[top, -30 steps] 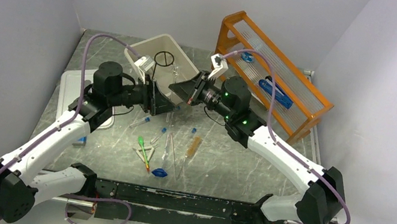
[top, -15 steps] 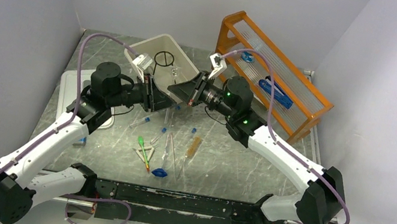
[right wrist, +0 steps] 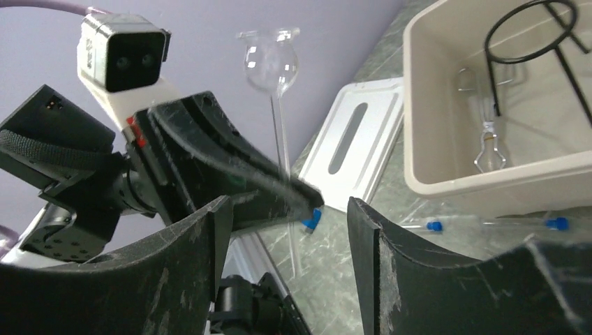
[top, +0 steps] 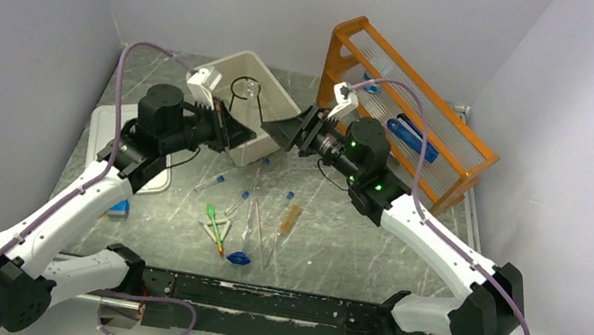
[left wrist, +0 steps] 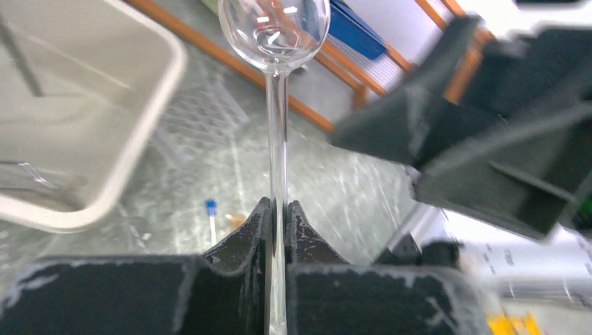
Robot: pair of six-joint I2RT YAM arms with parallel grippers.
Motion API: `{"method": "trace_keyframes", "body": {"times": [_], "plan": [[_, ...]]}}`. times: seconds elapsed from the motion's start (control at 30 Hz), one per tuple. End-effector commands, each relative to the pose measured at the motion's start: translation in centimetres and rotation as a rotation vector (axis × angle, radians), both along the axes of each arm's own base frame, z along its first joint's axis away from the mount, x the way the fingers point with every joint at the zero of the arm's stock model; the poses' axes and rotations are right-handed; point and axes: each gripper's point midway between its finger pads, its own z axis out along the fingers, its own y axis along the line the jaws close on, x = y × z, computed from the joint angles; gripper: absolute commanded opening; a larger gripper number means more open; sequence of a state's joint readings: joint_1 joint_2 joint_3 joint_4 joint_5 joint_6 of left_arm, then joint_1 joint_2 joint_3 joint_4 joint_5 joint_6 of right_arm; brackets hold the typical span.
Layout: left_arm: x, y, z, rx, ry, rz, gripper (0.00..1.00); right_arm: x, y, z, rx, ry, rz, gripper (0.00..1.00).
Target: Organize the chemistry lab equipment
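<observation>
A clear glass rod with a round bulb (left wrist: 278, 132) stands up from my left gripper (left wrist: 278, 206), whose jaws are shut on its thin stem. The same bulb (right wrist: 271, 64) shows in the right wrist view, above the left gripper's fingers (right wrist: 230, 160). My right gripper (right wrist: 287, 209) is open, holds nothing, and faces the left gripper (top: 246, 134) beside the beige bin (top: 220, 71). The black wire ring stand (right wrist: 530, 28) and metal tweezers (right wrist: 489, 136) lie inside that bin. Blue-capped test tubes (top: 214, 181), green droppers (top: 214, 219) and a brush (top: 290, 218) lie loose on the table.
The orange shelf rack (top: 448, 170) stands at the back right, behind my right arm. A white flat lid (top: 105, 122) lies at the left under my left arm. A small blue piece (top: 239, 257) sits near the front rail.
My left gripper has shut on the glass stem and shifted left toward the bin. My right gripper has opened, let go of the glass and drawn back to the right.
</observation>
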State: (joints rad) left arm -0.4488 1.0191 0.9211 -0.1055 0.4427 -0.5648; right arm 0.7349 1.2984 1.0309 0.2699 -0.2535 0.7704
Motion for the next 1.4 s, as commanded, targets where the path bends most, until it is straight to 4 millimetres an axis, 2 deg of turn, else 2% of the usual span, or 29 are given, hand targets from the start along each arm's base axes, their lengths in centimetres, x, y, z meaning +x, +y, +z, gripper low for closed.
{"method": "trace_keyframes", "body": {"times": [0.0,0.13,0.27,0.43,0.67,1.0,1.37], "plan": [[4.9,4.3,-0.6,0.093,0.069,0.376,0.05,0.9,-2.3,-0.1,-0.036,0.005,-0.118,0.64],[8.0,7.4,-1.8,0.136,0.181,0.648,0.05,0.9,-3.6,-1.7,-0.09,0.031,-0.174,0.64],[10.6,8.1,-3.3,0.186,0.307,0.79,0.05,0.8,-5.3,-3.1,-0.141,0.053,-0.235,0.64],[13.6,8.8,-6.0,0.256,0.405,0.94,0.05,0.2,-6.3,-3.4,-0.171,0.053,-0.255,0.64],[15.7,8.7,-9.8,0.324,0.507,1.03,0.05,0.3,-8.0,-4.0,-0.226,0.045,-0.314,0.64],[17.8,8.7,-16.8,0.415,0.613,1.086,0.05,0.1,-8.1,-4.5,-0.239,0.047,-0.31,0.63],[19.7,9.2,-21.3,0.437,0.72,1.19,0.05,0.3,-8.1,-5.1,-0.265,0.048,-0.308,0.63]]}}
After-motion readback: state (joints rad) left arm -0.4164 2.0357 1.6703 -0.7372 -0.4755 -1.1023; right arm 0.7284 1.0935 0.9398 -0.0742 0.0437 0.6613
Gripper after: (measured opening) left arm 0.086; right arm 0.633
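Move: The left hand already grips the glass funnel by its stem; the open bin it is taken to has its middle about 23 cm ahead of that hand, 7 cm to its left and 24 cm below. In the bin, the black ring stand is some 24 cm ahead, 5 cm left and 22 cm down; the metal tongs are 21 cm ahead, 9 cm left and 28 cm down. The bin's middle is about 22 cm ahead of the right hand, 10 cm left and 27 cm below. With the fingers staying shut on the stem, the left hand carries the funnel first forward and somewhat left towards the bin, then mostly down into it beside the ring stand, some 19 cm forward and 20 cm down in all, while the wrist swings counter-clockwise and the fingers tip from nearly level to steeply down. The right hand, already open and clear of the funnel, draws off about 8 cm to its right, sinks a little and stops, fingers still open. ##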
